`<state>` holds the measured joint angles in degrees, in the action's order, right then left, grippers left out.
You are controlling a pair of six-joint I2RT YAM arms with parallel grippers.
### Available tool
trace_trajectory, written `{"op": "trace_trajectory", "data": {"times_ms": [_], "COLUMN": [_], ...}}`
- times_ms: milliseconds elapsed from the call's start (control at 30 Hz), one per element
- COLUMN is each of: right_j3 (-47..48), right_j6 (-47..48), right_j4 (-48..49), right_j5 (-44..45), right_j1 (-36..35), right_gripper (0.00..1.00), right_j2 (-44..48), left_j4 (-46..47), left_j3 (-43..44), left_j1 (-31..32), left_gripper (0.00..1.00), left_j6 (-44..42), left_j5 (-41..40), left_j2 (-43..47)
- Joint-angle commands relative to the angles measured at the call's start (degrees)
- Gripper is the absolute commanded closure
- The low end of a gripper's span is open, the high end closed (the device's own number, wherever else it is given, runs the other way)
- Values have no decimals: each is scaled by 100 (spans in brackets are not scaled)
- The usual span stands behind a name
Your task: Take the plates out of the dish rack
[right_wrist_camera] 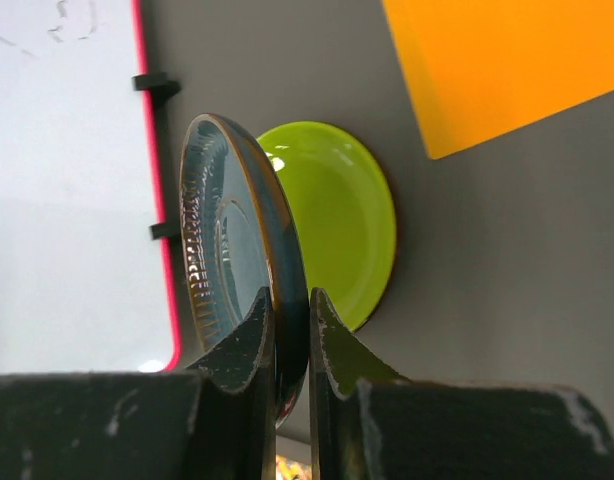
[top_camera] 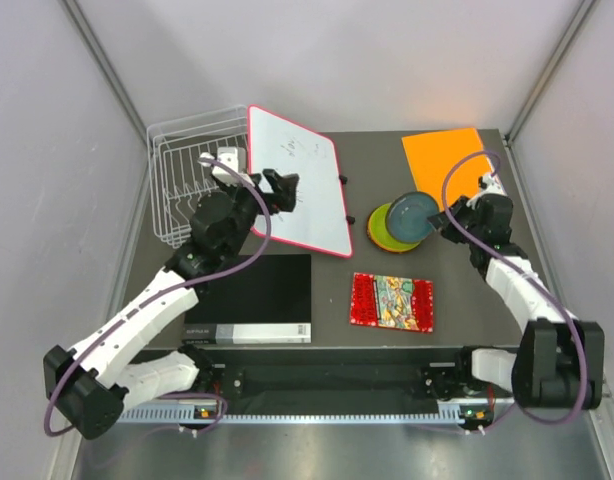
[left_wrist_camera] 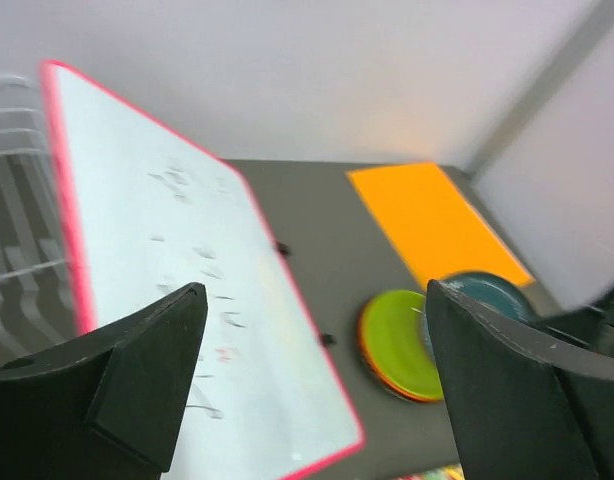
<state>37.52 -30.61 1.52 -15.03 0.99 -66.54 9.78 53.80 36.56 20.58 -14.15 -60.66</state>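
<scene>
The white wire dish rack point(top_camera: 192, 170) stands at the far left, and I see no plate in it. A lime green plate point(top_camera: 384, 228) lies on an orange plate right of the whiteboard. My right gripper point(top_camera: 440, 222) is shut on the rim of the dark teal plate point(top_camera: 414, 214), which hangs tilted over that stack. In the right wrist view the fingers point(right_wrist_camera: 255, 330) pinch the teal plate point(right_wrist_camera: 227, 250) on edge in front of the green plate point(right_wrist_camera: 337, 220). Over the whiteboard my left gripper point(top_camera: 284, 188) stands open and holds nothing. Between its wide fingers point(left_wrist_camera: 152, 350) the left wrist view shows the green plate point(left_wrist_camera: 402, 340).
A pink-edged whiteboard point(top_camera: 297, 180) leans by the rack. An orange sheet point(top_camera: 447, 155) lies at the far right, a red patterned mat point(top_camera: 392, 302) in front of the plates, and a black box point(top_camera: 252, 298) at the near left.
</scene>
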Motion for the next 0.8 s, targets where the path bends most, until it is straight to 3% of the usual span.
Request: {"op": "trace_trajectory", "data": {"times_ms": [0, 133, 367, 633, 767], "right_j3": [651, 950, 1293, 1232, 1136], "right_j6": [187, 205, 363, 372, 459], "right_j4": [559, 683, 700, 675, 665], "right_j5": [-475, -738, -949, -1081, -1143], "right_j1": [191, 208, 208, 199, 191], "right_gripper": [100, 100, 100, 100, 88], "right_j2": [-604, -1219, -2090, -2547, -2627], "left_j4": [-416, -459, -416, -442, -495], "left_j3": [114, -97, -572, -695, -766], "left_j1": [-333, -877, -2265, -2557, -2557], "left_gripper": [5, 2, 2, 2, 2], "left_j6": [-713, -600, -36, 95, 113], "left_j5": [-1273, -1319, -528, -369, -334], "left_j2": [63, 46, 151, -86, -156]}}
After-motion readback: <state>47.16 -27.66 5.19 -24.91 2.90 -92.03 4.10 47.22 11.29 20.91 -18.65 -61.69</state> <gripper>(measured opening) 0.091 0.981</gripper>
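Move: About 6 cm ahead of the right hand, 9 cm to its left and 12 cm below lies the stack topped by the green plate, the place for the teal plate it holds; from that hand the orange sheet is 19 cm ahead, 7 right, and the red mat 12 back, 11 left. The empty-handed left hand has the dish rack 20 cm ahead, 23 left, 28 below, and the whiteboard 19 ahead, 1 right. Lowering the teal plate towards the green one, the right hand sinks some 7 cm and goes about 4.5 cm forward, its fingers tipping down about 10 degrees and keeping their pinch on the rim; the forward part ends early. The left hand swings some 18 cm left towards the rack, sinks about 9 cm with 5 cm forward, and turns counter-clockwise about 30 degrees, fingers staying wide open. ##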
